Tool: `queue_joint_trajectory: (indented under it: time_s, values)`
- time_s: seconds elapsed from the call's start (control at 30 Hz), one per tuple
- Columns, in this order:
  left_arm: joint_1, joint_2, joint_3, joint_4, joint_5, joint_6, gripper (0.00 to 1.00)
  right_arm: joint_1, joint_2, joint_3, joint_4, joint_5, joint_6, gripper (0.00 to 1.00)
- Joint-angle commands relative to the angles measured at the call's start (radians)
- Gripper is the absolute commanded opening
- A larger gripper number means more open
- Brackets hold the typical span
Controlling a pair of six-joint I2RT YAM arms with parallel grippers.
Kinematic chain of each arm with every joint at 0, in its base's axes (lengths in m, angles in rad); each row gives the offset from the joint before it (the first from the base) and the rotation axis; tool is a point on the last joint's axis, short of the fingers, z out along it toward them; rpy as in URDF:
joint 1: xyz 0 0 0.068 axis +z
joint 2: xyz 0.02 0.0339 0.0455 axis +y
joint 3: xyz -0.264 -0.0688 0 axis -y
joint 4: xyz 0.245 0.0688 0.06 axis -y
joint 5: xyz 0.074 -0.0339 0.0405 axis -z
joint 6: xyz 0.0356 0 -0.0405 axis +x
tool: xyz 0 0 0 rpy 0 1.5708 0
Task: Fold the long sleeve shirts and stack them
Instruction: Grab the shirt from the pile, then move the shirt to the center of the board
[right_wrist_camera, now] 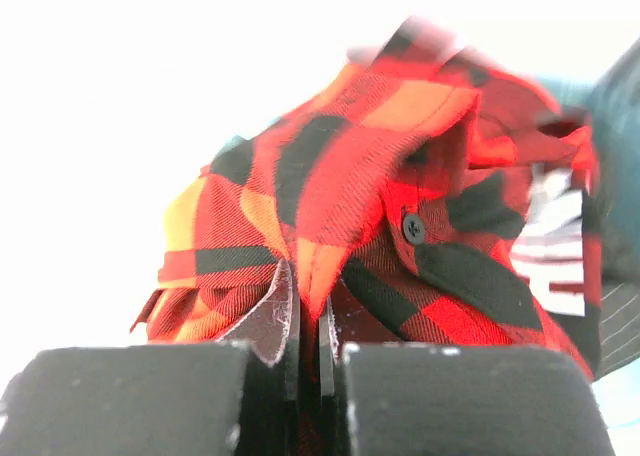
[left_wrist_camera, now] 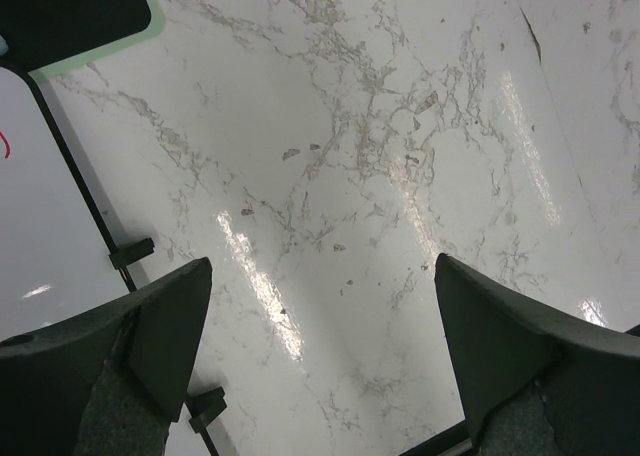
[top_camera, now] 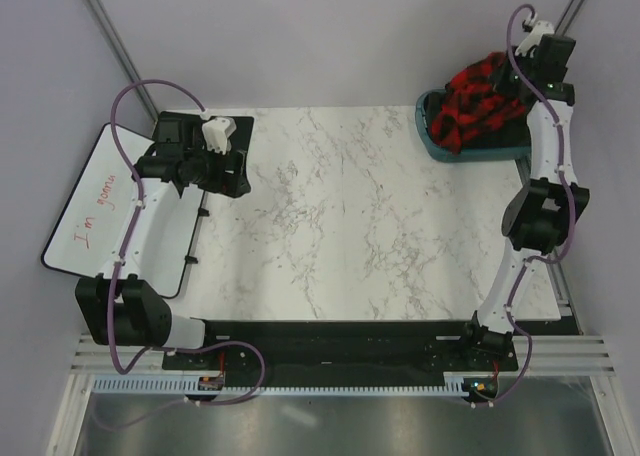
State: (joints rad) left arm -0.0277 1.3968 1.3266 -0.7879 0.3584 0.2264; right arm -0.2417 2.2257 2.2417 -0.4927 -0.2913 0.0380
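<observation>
A red-and-black check long sleeve shirt (top_camera: 482,101) hangs from my right gripper, lifted above a teal bin (top_camera: 436,141) at the table's far right corner. My right gripper (right_wrist_camera: 308,306) is shut on a fold of that shirt (right_wrist_camera: 360,176); the cloth is pinched between the two fingers, and a black button and the white neck label (right_wrist_camera: 553,251) show beside it. In the top view the right gripper itself is hidden under its wrist above the bin. My left gripper (left_wrist_camera: 320,356) hangs open over the bare marble top at the table's left side, nothing between its fingers (left_wrist_camera: 170,326).
A white board (top_camera: 95,211) with red writing lies on the table's left side, beside a black mat (top_camera: 185,126) at the far left corner. The marble tabletop (top_camera: 350,206) spreads between the two arms. Grey walls close in behind and on both sides.
</observation>
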Motion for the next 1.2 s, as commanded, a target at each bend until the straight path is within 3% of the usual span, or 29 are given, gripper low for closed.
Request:
queue_joint_trajectory:
  time_s: [0.0, 0.37, 0.47, 0.57, 0.63, 0.67, 0.7, 0.73, 0.77, 0.83, 0.93, 1.03, 1.07, 1.17]
  values:
    - [0.000, -0.044, 0.052, 0.022, 0.053, -0.024, 1.00, 0.007, -0.300, 0.079, 0.121, -0.178, 0.111, 0.00]
    - [0.002, -0.111, 0.060, 0.029, 0.010, -0.024, 0.99, 0.028, -0.524, 0.119, 0.403, -0.362, 0.549, 0.00]
    - [0.002, -0.116, 0.063, 0.027, 0.001, -0.038, 0.99, 0.076, -0.564, 0.102, 0.425, -0.388, 0.592, 0.00]
    - [0.002, -0.120, 0.060, 0.027, 0.016, -0.055, 0.99, 0.131, -0.633, -0.034, 0.422, -0.416, 0.594, 0.00]
    - [0.002, -0.122, 0.059, 0.026, 0.051, -0.056, 0.99, 0.165, -0.699, -0.227, 0.421, -0.466, 0.579, 0.00]
    - [0.002, -0.122, 0.056, 0.027, 0.060, -0.059, 0.99, 0.171, -0.722, -0.304, 0.402, -0.479, 0.570, 0.04]
    - [0.002, -0.121, 0.049, 0.029, 0.073, -0.059, 0.99, 0.171, -0.769, -0.476, 0.387, -0.500, 0.550, 0.17]
    - [0.002, -0.121, 0.046, 0.030, 0.098, -0.055, 0.99, 0.165, -0.794, -0.566, 0.347, -0.531, 0.521, 0.55]
    - [0.002, -0.119, 0.033, 0.029, 0.108, -0.041, 1.00, 0.125, -0.813, -0.650, 0.289, -0.548, 0.475, 0.71]
    - [0.002, -0.120, 0.013, 0.033, 0.137, -0.012, 0.99, 0.028, -0.860, -0.870, 0.162, -0.523, 0.327, 0.87]
    - [0.002, -0.128, -0.053, 0.050, 0.252, 0.071, 1.00, -0.024, -0.887, -1.020, 0.036, -0.464, 0.072, 0.88]
    - [-0.017, -0.125, -0.125, 0.062, 0.431, 0.169, 1.00, -0.019, -0.890, -1.114, -0.007, -0.445, -0.027, 0.90]
    - [-0.032, -0.118, -0.150, 0.076, 0.447, 0.174, 1.00, -0.013, -0.885, -1.149, -0.004, -0.436, -0.030, 0.98]
    - [-0.142, -0.056, -0.156, 0.134, 0.400, 0.192, 0.99, 0.027, -0.839, -1.163, 0.025, -0.399, -0.072, 0.97]
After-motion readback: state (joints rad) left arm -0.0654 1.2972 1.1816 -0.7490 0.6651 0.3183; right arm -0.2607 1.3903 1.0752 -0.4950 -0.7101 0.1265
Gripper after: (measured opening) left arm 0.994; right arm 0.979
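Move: Out beyond the far rim of the basket, the right hand grips the red plaid shirt, whose bulk hangs some 6 cm back and 6 cm left of it, about 8 cm lower. The bare middle of the table, where the shirt is taken, lies roughly 28 cm back, 32 cm left and 23 cm down. The basket's middle is about 7 cm back, 4 cm left and 18 cm below. From the left hand, that table spot lies some 3 cm back, 29 cm right and 20 cm down. Swinging the still-gripped shirt fast up about 40 cm, back and left out over the table, the right hand tips its fingers up nearly 50 degrees, then whips steeply down as the fingers open and let go of the shirt, easing back to the right and a little farther back. The open left hand rises slightly, then dips back and right. ##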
